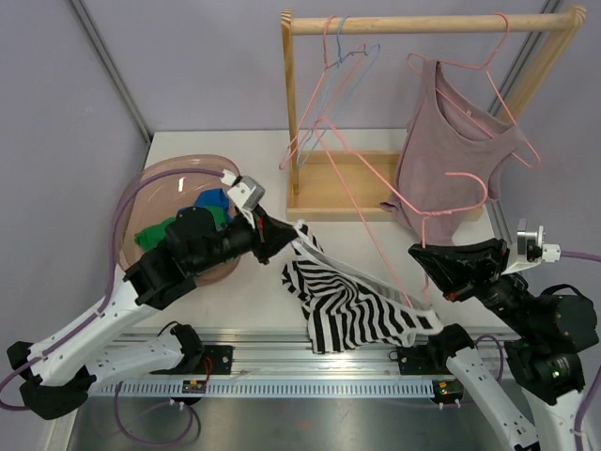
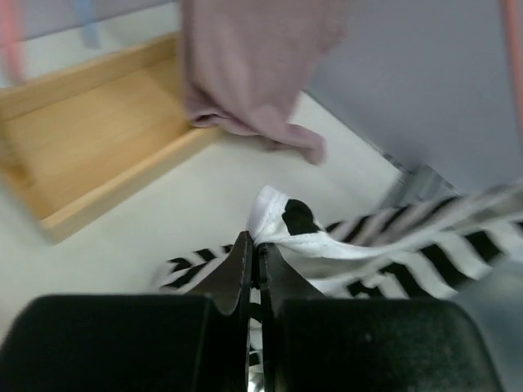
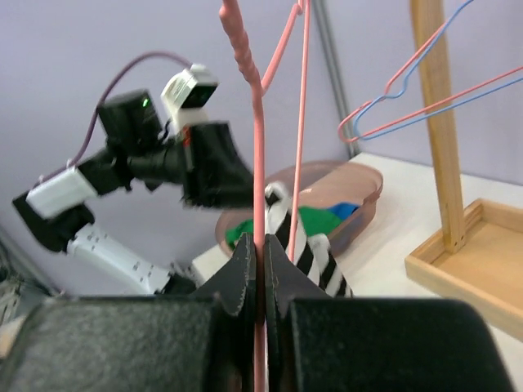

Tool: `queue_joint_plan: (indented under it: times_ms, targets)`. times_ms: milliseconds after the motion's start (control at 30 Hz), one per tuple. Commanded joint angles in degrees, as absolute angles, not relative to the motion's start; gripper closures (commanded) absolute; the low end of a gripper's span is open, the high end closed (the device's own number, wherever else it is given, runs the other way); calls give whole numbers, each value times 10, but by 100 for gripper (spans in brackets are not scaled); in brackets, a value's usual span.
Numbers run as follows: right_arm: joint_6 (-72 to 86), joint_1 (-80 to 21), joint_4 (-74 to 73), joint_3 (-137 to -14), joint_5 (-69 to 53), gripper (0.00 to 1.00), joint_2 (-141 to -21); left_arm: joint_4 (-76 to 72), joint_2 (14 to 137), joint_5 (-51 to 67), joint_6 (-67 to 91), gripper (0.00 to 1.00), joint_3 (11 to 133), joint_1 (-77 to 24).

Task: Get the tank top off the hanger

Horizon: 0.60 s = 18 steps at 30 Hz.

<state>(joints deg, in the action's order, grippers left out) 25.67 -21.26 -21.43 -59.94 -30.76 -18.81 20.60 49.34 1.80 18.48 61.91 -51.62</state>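
Observation:
A black-and-white striped tank top (image 1: 352,310) hangs in the air over the table's near middle, one strap pulled up to the left. My left gripper (image 1: 289,235) is shut on that white strap edge (image 2: 282,233), its fingertips (image 2: 256,242) pinching the cloth. A pink wire hanger (image 1: 425,230) runs through the garment and slants up toward the rack. My right gripper (image 1: 421,256) is shut on the hanger's wire (image 3: 258,147), jaws (image 3: 261,242) clamped around it. The striped cloth (image 3: 304,245) hangs behind the wire in the right wrist view.
A wooden rack (image 1: 423,23) with a tray base (image 1: 338,188) stands at the back. On it hang a mauve tank top (image 1: 449,141) on another pink hanger and bare blue and pink hangers (image 1: 338,85). A pink basin (image 1: 160,188) with green and blue clothes sits at the left.

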Motion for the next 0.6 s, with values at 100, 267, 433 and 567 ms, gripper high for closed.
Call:
queue_joint_plan:
  times_ms: [100, 267, 433, 567]
  targets:
    - [368, -211, 168, -450, -153, 100, -130, 54, 494, 288, 145, 100, 560, -568]
    - [323, -212, 16, -496, -25, 100, -144, 152, 510, 40, 147, 100, 577, -609]
    - [251, -213, -191, -632, 51, 100, -260, 280, 530, -113, 174, 59, 619, -610]
    - [225, -212, -252, -698, 76, 100, -350, 356, 533, -188, 184, 18, 659, -612]
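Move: The striped tank top, its strap pinched by the left fingers, slopes away to the right: its middle is some 13 cm right of the left hand, 9 cm back and 15 cm down. From the right hand that middle is about 7 cm left, level fore and aft, and 24 cm below. The pink hanger in the right fingers centres about 7 cm ahead and 6 cm left; the mauve top hangs roughly 35 cm ahead, 14 cm right and 18 cm lower. The striped tank top and the pink hanger are parted: the left hand, still pinching the strap, swings about 7 cm back and 5 cm right, turning clockwise, then returns most of the way while sinking 6 cm in all, and its fingers open wide to let go. The right hand keeps the hanger and carries it forward, right and up about 12 cm, towards the mauve top, turning some 30 degrees clockwise. ##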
